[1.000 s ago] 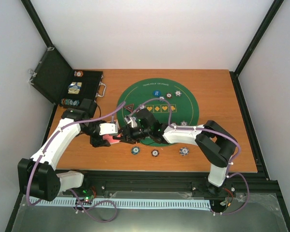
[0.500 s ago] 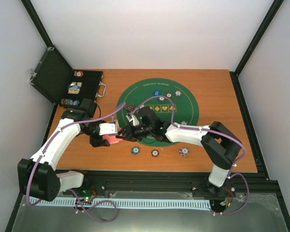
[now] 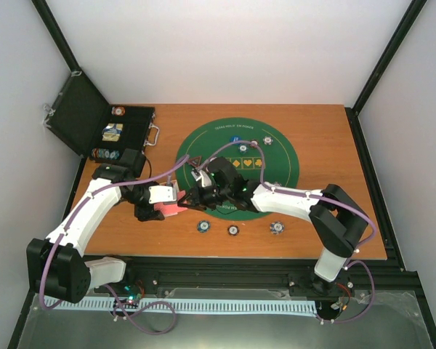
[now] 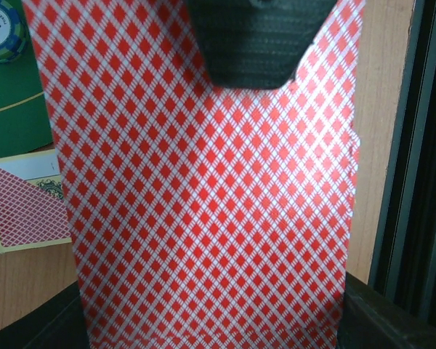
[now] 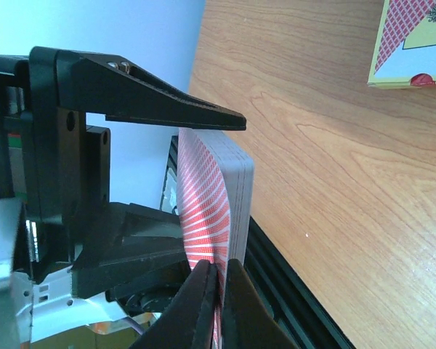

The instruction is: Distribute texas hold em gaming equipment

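A deck of red-backed playing cards (image 4: 203,189) fills the left wrist view, and my left gripper (image 3: 162,206) is shut on it by its edges just left of the green mat. My right gripper (image 5: 219,291) is shut on the top card (image 5: 202,211), which bows away from the deck (image 5: 238,182). One right finger (image 4: 251,43) shows dark over the card's far edge. Three poker chips (image 3: 203,226) (image 3: 233,230) (image 3: 277,227) lie on the wood in front of the mat. Several more chips (image 3: 267,140) and a blue button (image 3: 235,138) rest on the mat, with a dark triangular button (image 3: 195,161) at its left.
The round green felt mat (image 3: 276,163) covers the table's middle. An open black case (image 3: 123,131) holding chips stands at the back left. A yellow-bordered, red-patterned box (image 4: 25,211) lies on the wood by the mat's edge. The table's near edge and black rail (image 4: 414,182) run close to the deck.
My right gripper has shut on the deck's top card. The left arm has held still with the deck.
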Available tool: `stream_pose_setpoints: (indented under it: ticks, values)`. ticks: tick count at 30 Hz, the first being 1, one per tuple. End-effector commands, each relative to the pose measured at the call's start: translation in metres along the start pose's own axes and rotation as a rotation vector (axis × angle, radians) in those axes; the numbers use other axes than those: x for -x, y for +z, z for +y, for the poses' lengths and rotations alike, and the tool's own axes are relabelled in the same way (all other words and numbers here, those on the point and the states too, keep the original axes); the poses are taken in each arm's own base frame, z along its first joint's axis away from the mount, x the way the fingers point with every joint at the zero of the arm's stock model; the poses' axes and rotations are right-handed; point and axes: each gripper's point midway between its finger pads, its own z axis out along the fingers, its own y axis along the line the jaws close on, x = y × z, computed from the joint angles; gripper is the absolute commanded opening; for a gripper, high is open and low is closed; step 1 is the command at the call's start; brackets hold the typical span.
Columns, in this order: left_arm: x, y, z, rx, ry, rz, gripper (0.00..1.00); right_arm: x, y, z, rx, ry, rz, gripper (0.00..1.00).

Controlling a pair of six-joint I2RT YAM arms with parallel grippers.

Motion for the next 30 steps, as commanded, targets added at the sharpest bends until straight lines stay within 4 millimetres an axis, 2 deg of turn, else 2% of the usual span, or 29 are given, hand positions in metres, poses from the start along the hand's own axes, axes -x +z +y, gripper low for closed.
stream_pose_setpoints:
  ticks: [1,5,9,14,18,23,30]
  values:
    - [0.005,-0.001,0.005,0.023,0.027,-0.022,0.01,0.009,-0.012,0.012,-0.005,-0.022,-0.028,0.03]
    - [0.001,0.0,0.004,0.016,0.017,-0.001,0.01,0.015,-0.022,0.009,-0.013,-0.027,-0.04,0.03]
    - [0.0,-0.002,0.002,0.014,0.015,0.01,0.01,0.028,-0.035,-0.003,-0.01,-0.009,-0.052,0.03]
    - [0.0,-0.008,0.001,0.026,0.018,0.013,0.01,0.058,-0.053,-0.017,-0.018,-0.013,-0.08,0.03]
    - [0.003,-0.013,0.0,0.024,0.01,0.012,0.01,0.09,-0.057,-0.041,-0.057,-0.002,-0.083,0.03]
    - [0.003,-0.015,0.002,0.032,-0.002,0.016,0.01,0.14,-0.049,-0.078,-0.108,0.011,-0.077,0.03]
    - [0.004,-0.018,0.0,0.034,-0.025,0.008,0.01,0.201,-0.019,-0.123,-0.18,0.027,-0.055,0.03]
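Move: The right hand's shut fingers already pinch a playing card that still overlaps the deck in the left hand, about 6 cm to their left. The triangle marker on the mat's left edge lies some 18 cm ahead, 3 cm to the right and 15 cm below; from the left hand it is about 17 cm ahead and 10 cm right. The blue-green chip sits roughly 5 cm nearer and 2 cm right of the marker, and the brown chip 3 cm nearer and 5 cm right of it. The card box is about 7 cm ahead of the right hand, 4 cm left. Keeping its pinch on the card, the right hand draws it off the deck to the right, about 5 cm in all, and sweeps it some 20 cm forward towards the triangle marker. It travels nearly level at first, then sinks around 5 cm late on and is still moving fast. The left hand stays almost in place and keeps its hold on the deck. ##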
